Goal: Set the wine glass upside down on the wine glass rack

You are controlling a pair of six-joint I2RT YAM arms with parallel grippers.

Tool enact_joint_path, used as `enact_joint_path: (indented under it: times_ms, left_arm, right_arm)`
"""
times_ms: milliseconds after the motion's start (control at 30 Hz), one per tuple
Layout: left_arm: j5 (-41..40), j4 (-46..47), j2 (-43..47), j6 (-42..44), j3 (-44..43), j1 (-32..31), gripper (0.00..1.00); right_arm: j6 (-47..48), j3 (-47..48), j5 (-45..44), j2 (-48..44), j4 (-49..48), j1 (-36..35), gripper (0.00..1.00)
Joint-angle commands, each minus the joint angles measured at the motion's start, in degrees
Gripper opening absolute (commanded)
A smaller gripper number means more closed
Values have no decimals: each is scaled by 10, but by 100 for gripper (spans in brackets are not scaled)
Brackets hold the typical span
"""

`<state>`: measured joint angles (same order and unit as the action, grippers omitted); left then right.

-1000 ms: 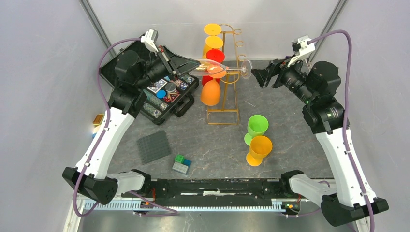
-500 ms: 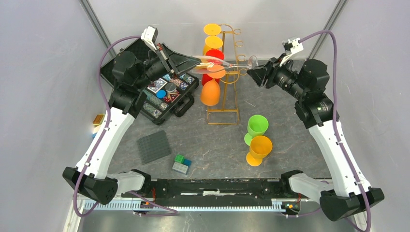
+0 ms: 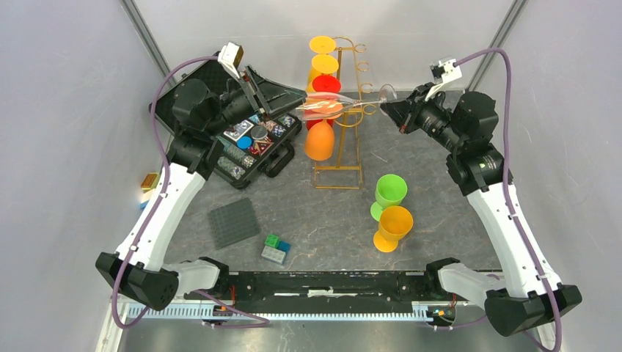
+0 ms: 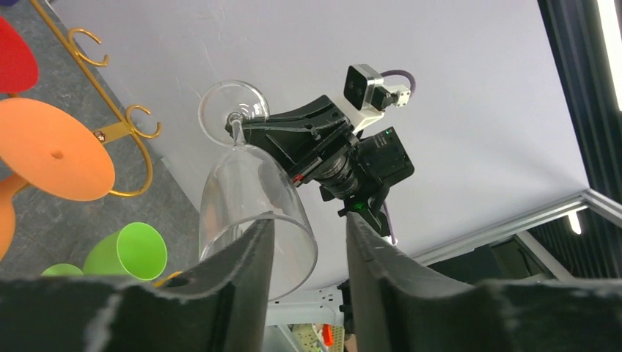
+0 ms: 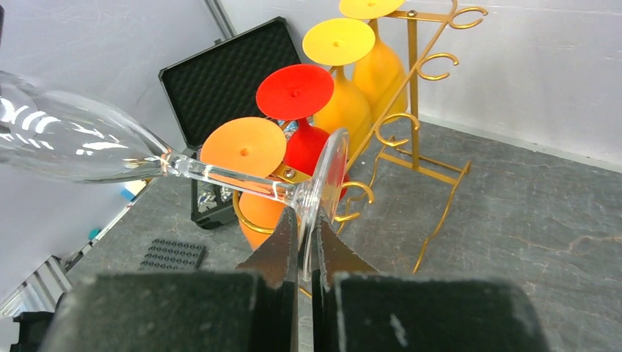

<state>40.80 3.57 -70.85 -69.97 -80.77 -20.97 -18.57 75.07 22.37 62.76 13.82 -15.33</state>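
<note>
A clear wine glass (image 3: 334,103) lies level in the air beside the top of the gold wine glass rack (image 3: 357,121). My right gripper (image 3: 391,105) is shut on the rim of its round foot (image 5: 328,176), with both fingertips pressed against the foot's faces. The bowl (image 5: 81,143) points toward my left gripper (image 3: 292,103), which stands open. In the left wrist view one finger (image 4: 246,271) sits against the bowl's rim (image 4: 253,198) and the other finger (image 4: 374,264) is apart from the glass. Gold hooks (image 4: 132,125) show behind.
Yellow (image 3: 323,64), red (image 3: 326,85) and orange (image 3: 320,141) glasses hang upside down on the rack's left side. Green (image 3: 390,192) and orange (image 3: 394,224) cups stand on the table. An open black case (image 3: 253,139), a studded grey plate (image 3: 233,222) and small bricks (image 3: 276,249) lie left.
My right gripper came in from the right and shut on the glass's foot. My left gripper's jaws have parted from the bowl. The glass rose slightly.
</note>
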Motion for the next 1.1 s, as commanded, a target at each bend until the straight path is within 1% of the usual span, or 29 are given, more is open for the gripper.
enact_joint_path:
  times_ms: [0, 67, 267, 433, 600, 800, 933, 1067]
  left_arm:
    - [-4, 18, 17, 3, 3, 7, 51]
    - [-5, 8, 20, 11, 3, 10, 59]
    - [-12, -10, 37, 21, 15, 25, 65]
    - [-16, -32, 48, 30, 27, 41, 66]
    - [-27, -110, 56, 61, 20, 55, 66]
    - [-37, -190, 56, 97, 10, 67, 67]
    - [-40, -235, 53, 117, 3, 69, 67]
    - [-33, -241, 52, 114, 4, 70, 67]
  right_arm:
    - [20, -2, -27, -28, -39, 0, 0]
    - [28, -6, -46, -36, -40, 0, 0]
    - [62, -25, -79, -62, -62, 0, 0]
    - [97, -28, -75, -68, -72, 0, 0]
    - [138, -34, -29, -70, -98, 1, 0]
    - [161, -42, 24, -68, -117, -4, 0]
    - [181, -33, 49, -54, -101, -24, 0]
    - [251, -2, 48, -29, -48, -78, 0]
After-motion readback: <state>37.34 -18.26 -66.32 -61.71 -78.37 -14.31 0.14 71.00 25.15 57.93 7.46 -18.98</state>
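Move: The right hand pinches the clear wine glass by its foot; the glass's middle is about 8 cm to the left and 3 cm back. The rack's nearest free hook lies some 7 cm ahead, 3 cm left and 6 cm below. The hung orange glass is about 5 cm ahead, 12 cm left and 12 cm below, with the red one 4 cm beyond it. From the left hand, that hook is roughly 15 cm right, 7 cm ahead and 9 cm below. The left fingers, already parting, open wider and come free of the bowl; that hand backs off to its left, then sinks about 7 cm. Keeping its pinch on the foot, the right hand swings some 3 cm right while rising, then returns left and draws back towards the base, rolling and tipping its fingers up about 20 degrees so the glass mouth dips. ##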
